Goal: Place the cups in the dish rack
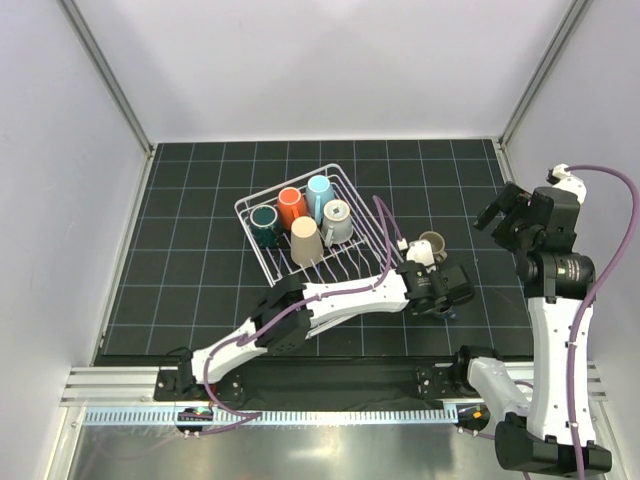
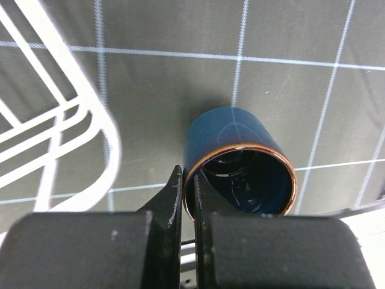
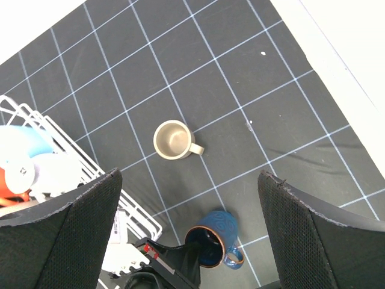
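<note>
A navy cup [image 2: 231, 135] lies on its side on the dark gridded mat, its copper-edged mouth toward the left wrist camera. My left gripper [image 2: 188, 186] is shut on the cup's rim, one finger inside and one outside; the right wrist view shows the same grip on the cup [image 3: 219, 232]. Just beyond it, a small olive-beige cup [image 1: 432, 245] [image 3: 172, 139] stands upright on the mat. The white wire dish rack [image 1: 240, 207] holds dark teal [image 1: 265, 222], orange [image 1: 292, 205], light blue [image 1: 320, 190], grey-white [image 1: 336, 220] and tall beige [image 1: 306, 240] cups. My right gripper [image 1: 510, 215] hangs open high above the mat, holding nothing.
The rack's near right corner [image 2: 66, 63] sits just left of the navy cup. The white enclosure wall and the mat's edge [image 3: 325, 66] run along the right. The left arm stretches diagonally across the mat's front.
</note>
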Controlling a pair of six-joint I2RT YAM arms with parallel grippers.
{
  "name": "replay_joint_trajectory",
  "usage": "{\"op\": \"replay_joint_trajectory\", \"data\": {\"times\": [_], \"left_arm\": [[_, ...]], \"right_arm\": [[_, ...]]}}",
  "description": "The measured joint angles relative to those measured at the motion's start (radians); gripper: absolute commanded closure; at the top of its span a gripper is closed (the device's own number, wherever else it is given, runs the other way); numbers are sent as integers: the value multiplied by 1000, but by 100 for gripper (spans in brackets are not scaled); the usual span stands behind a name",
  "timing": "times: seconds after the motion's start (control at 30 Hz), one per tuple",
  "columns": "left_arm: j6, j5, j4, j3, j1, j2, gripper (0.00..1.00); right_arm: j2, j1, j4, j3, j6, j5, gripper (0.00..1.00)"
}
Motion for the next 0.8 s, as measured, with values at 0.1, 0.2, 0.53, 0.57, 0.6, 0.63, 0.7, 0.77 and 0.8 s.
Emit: {"op": "replay_joint_trajectory", "data": {"times": [0.1,0.2,0.53,0.57,0.6,0.63,0.7,0.77,0.8], "left_arm": [[35,-21,-30,-2,-8,-14,100],[63,-41,-62,-2,-18,-35,100],[180,-85,-61,-158,-67,-271,100],[204,-87,-52,-200,-72,-320,100],[228,-87,-26,-254,-76,-376,100],[247,-84,14,-328,-78,-444,100],[286,-81,82,-478,-82,-588,100],[314,-81,165,-653,-84,-749,100],[328,-83,182,-709,-84,-810,100]], "right_arm": [[-8,0,-1,0,-9,-22,7],[-15,0,-1,0,-17,-47,7],[-31,0,-2,0,-42,-232,7],[-32,0,-1,0,-44,-265,7],[-34,0,0,0,-47,-311,7],[-37,0,2,-2,-49,-354,7],[-45,0,7,-6,-50,-446,7],[-50,0,18,-10,-49,-542,7],[-52,0,27,-16,-45,-586,7]]}}
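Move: The left fingers are already shut on the blue cup's rim; the open near half of the dish rack lies about 24 cm to that hand's left, 4 cm ahead and a few centimetres lower. From the same hand the tan cup is some 32 cm left and 13 cm ahead, the white cup 26 cm left and 18 cm ahead, the cream cup 14 cm ahead and 3 cm left. From the right hand the blue cup is about 25 cm below and 6 cm back, neither left nor right; the cream cup is 8 cm ahead, 3 cm left and 27 cm below. Keeping its pinch on the rim, the left hand lifts the blue cup, first nearly straight up and then faster up and leftward towards the dish rack, some 15 cm up, 13 cm left and 5 cm back, while the wrist swings about 15 degrees clockwise and tips the fingers up by as much. The open, empty right hand sweeps about 10 cm left high over the table with a slight rise, turning some 30 degrees counter-clockwise with its left side lifting, and touches nothing. ##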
